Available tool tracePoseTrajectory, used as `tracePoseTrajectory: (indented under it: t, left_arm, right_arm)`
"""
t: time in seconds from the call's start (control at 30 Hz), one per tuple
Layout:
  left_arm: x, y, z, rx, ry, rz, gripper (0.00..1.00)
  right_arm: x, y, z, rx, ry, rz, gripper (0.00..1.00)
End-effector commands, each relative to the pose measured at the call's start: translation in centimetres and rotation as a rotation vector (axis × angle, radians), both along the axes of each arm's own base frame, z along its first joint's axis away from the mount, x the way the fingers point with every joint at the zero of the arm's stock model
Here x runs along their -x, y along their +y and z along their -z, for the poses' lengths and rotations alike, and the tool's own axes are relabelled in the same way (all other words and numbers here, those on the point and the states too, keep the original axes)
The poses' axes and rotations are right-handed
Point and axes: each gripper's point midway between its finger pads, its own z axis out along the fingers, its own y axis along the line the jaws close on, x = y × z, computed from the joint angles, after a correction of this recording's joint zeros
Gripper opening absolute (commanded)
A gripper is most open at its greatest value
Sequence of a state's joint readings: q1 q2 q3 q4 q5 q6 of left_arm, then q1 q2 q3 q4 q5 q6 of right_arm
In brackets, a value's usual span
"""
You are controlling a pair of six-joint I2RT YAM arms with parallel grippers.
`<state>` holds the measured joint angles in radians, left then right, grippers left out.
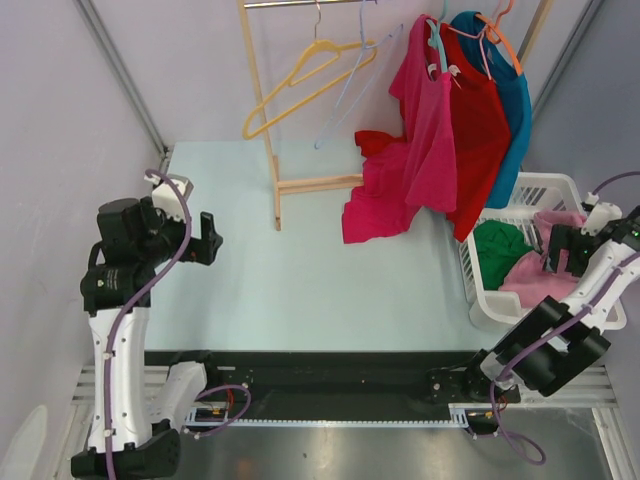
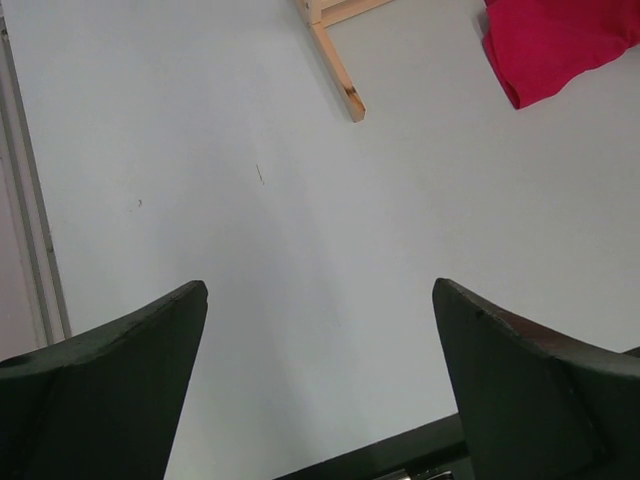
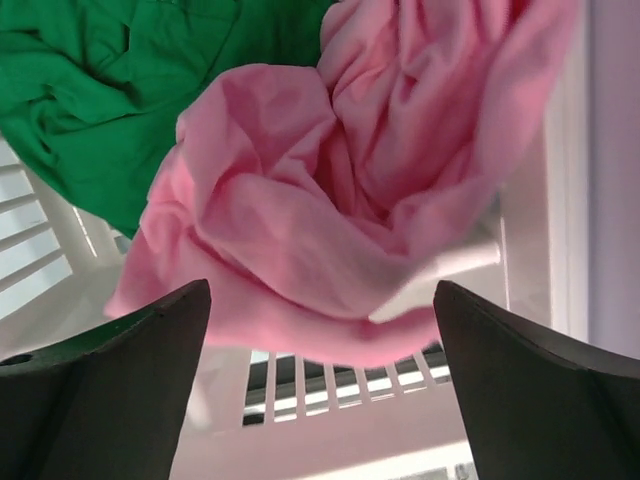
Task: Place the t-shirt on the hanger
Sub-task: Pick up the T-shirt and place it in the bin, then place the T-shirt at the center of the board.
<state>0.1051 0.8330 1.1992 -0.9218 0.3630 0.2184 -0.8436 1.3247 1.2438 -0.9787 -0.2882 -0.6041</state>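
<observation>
The light pink t-shirt (image 1: 530, 277) lies crumpled in the white basket (image 1: 545, 186) at the right; in the right wrist view the t-shirt (image 3: 350, 190) fills the frame just beyond my fingers. My right gripper (image 1: 557, 262) (image 3: 322, 290) hovers over it, open, with nothing between its fingers. The pale lavender hanger (image 1: 352, 85) hangs on the rack's rod at the back. My left gripper (image 1: 213, 240) (image 2: 320, 290) is open and empty above the pale table (image 2: 250, 200) at the left.
A wooden rack (image 1: 270, 140) stands at the back with a yellow hanger (image 1: 300, 85) and magenta (image 1: 415, 150), red (image 1: 480, 140) and blue (image 1: 518, 120) shirts. A green garment (image 1: 498, 245) shares the basket. The rack's foot (image 2: 340, 85) shows ahead of my left gripper.
</observation>
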Motion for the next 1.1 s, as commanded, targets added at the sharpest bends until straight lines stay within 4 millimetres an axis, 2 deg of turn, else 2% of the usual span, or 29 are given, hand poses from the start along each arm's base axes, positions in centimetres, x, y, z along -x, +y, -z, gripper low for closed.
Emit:
tracePoseTrajectory:
  t: [0.0, 0.1, 0.2, 0.23, 0.3, 0.33, 0.37, 0.43, 0.47, 0.5, 0.57, 0.6, 0.63, 0.67, 0.7, 0.73, 0.77, 0.8, 0.83, 0.87, 0.9, 0.93, 0.97, 1.07]
  left_arm:
    - [-0.4, -1.0, -2.6, 0.021, -0.083, 0.047, 1.0]
    - [-0.3, -0.9, -3.0, 0.012, -0.093, 0.046, 1.0]
    - [-0.4, -0.4, -3.4, -0.009, -0.11, 0.025, 1.0]
    - [-0.4, -0.4, -3.5, -0.013, -0.114, 0.021, 1.0]
    - [-0.5, -0.2, -3.6, -0.02, -0.118, 0.018, 1.0]
    - [-0.5, -0.2, -3.7, -0.018, -0.119, 0.017, 1.0]
    - [-0.5, -0.3, -3.8, -0.016, -0.12, 0.018, 1.0]
    - [-0.4, -0.5, -4.3, -0.009, -0.129, 0.031, 1.0]
    - [-0.5, -0.6, -4.4, -0.004, -0.131, 0.035, 1.0]
    - [-0.5, -0.8, -4.5, 0.002, -0.132, 0.042, 1.0]
    - [-0.5, -1.2, -5.3, 0.014, -0.153, 0.063, 1.0]
    - [-0.5, -1.3, -5.6, 0.014, -0.163, 0.071, 1.0]
    - [-0.6, -1.3, -6.5, 0.013, -0.192, 0.072, 1.0]
    - [-0.7, -1.4, -7.0, 0.013, -0.206, 0.076, 1.0]
    - [-0.7, -1.5, -7.5, 0.013, -0.223, 0.079, 1.0]
    - [-0.7, -1.5, -8.6, 0.009, -0.257, 0.079, 1.0]
    - [-0.6, -1.5, -9.1, 0.013, -0.269, 0.079, 1.0]
    - [-0.6, -1.5, -9.7, 0.013, -0.288, 0.076, 1.0]
    - [-0.4, -1.6, -10.7, 0.014, -0.321, 0.076, 1.0]
    - [-0.3, -1.7, -11.2, 0.02, -0.335, 0.075, 1.0]
    - [-0.2, -1.7, -11.6, 0.023, -0.35, 0.072, 1.0]
    - [-0.1, -1.7, -12.3, 0.028, -0.373, 0.072, 1.0]
    - [0.1, -1.9, -12.7, 0.035, -0.384, 0.074, 1.0]
    - [0.8, -2.3, -13.7, 0.059, -0.42, 0.083, 1.0]
  right_arm:
    - [-1.6, -0.4, 2.0, 0.079, 0.038, -0.047, 1.0]
    - [-2.3, 0.3, 4.4, 0.082, 0.077, -0.071, 0.98]
    - [-2.6, 1.6, 5.6, 0.027, 0.107, -0.093, 0.82]
    - [-2.8, 1.9, 5.4, 0.015, 0.101, -0.092, 0.64]
    - [-3.0, 2.8, 4.8, -0.02, 0.08, -0.11, 0.35]
    - [-3.1, 2.9, 4.1, -0.027, 0.066, -0.108, 0.01]
    - [-3.7, 3.2, 2.8, -0.032, 0.027, -0.118, 0.0]
    - [-3.5, 4.5, -0.1, -0.045, -0.03, -0.149, 0.0]
    - [-4.0, 5.7, -1.6, -0.071, -0.088, -0.192, 0.0]
    - [-3.9, 6.6, -5.1, -0.051, -0.158, -0.221, 0.0]
    - [-4.5, 9.3, -9.1, -0.086, -0.282, -0.31, 0.0]
    - [-4.3, 10.6, -12.4, -0.064, -0.354, -0.345, 0.0]
    - [-4.4, 11.8, -14.3, -0.06, -0.398, -0.381, 0.0]
    - [-4.7, 13.9, -15.9, -0.073, -0.436, -0.448, 0.0]
    - [-4.5, 15.5, -18.8, -0.057, -0.49, -0.486, 0.0]
    - [-4.5, 16.7, -20.0, -0.064, -0.514, -0.52, 0.0]
    - [-4.5, 19.1, -21.2, -0.088, -0.541, -0.596, 0.0]
    - [-4.4, 20.2, -22.6, -0.115, -0.574, -0.603, 0.0]
    - [-4.3, 21.3, -24.7, -0.105, -0.627, -0.638, 0.0]
    - [-4.1, 23.3, -26.2, -0.124, -0.667, -0.705, 0.0]
    - [-4.0, 24.1, -27.4, -0.131, -0.695, -0.728, 0.0]
    - [-3.4, 25.2, -29.8, -0.133, -0.755, -0.748, 0.0]
    - [-3.4, 26.1, -30.8, -0.148, -0.78, -0.78, 0.0]
    - [-1.9, 29.6, -33.8, -0.225, -0.853, -0.925, 0.0]
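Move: Just under the right hand, some 8 cm down, lies the crumpled pink T-shirt, its middle roughly 2 cm ahead and 3 cm to the left. The green shirt beside it is about 13 cm left of the hand, 1 cm ahead and some 10 cm lower; the white bin holding both has its middle about 4 cm left and level fore-and-aft, 10 cm below. From the left hand the pink T-shirt is about 80 cm right, level fore-and-aft, some 20 cm lower. Dipping about 6 cm into the bin and a little forward-left, the open right hand shuts its fingers on the pink T-shirt, then hauls it up some 35 cm while swinging left out over the bin's left side towards the hanging clothes, tipping its fingers up and turning counter-clockwise, each about 45 degrees. The left hand, still open and empty, rises about 10 cm and tips up. ##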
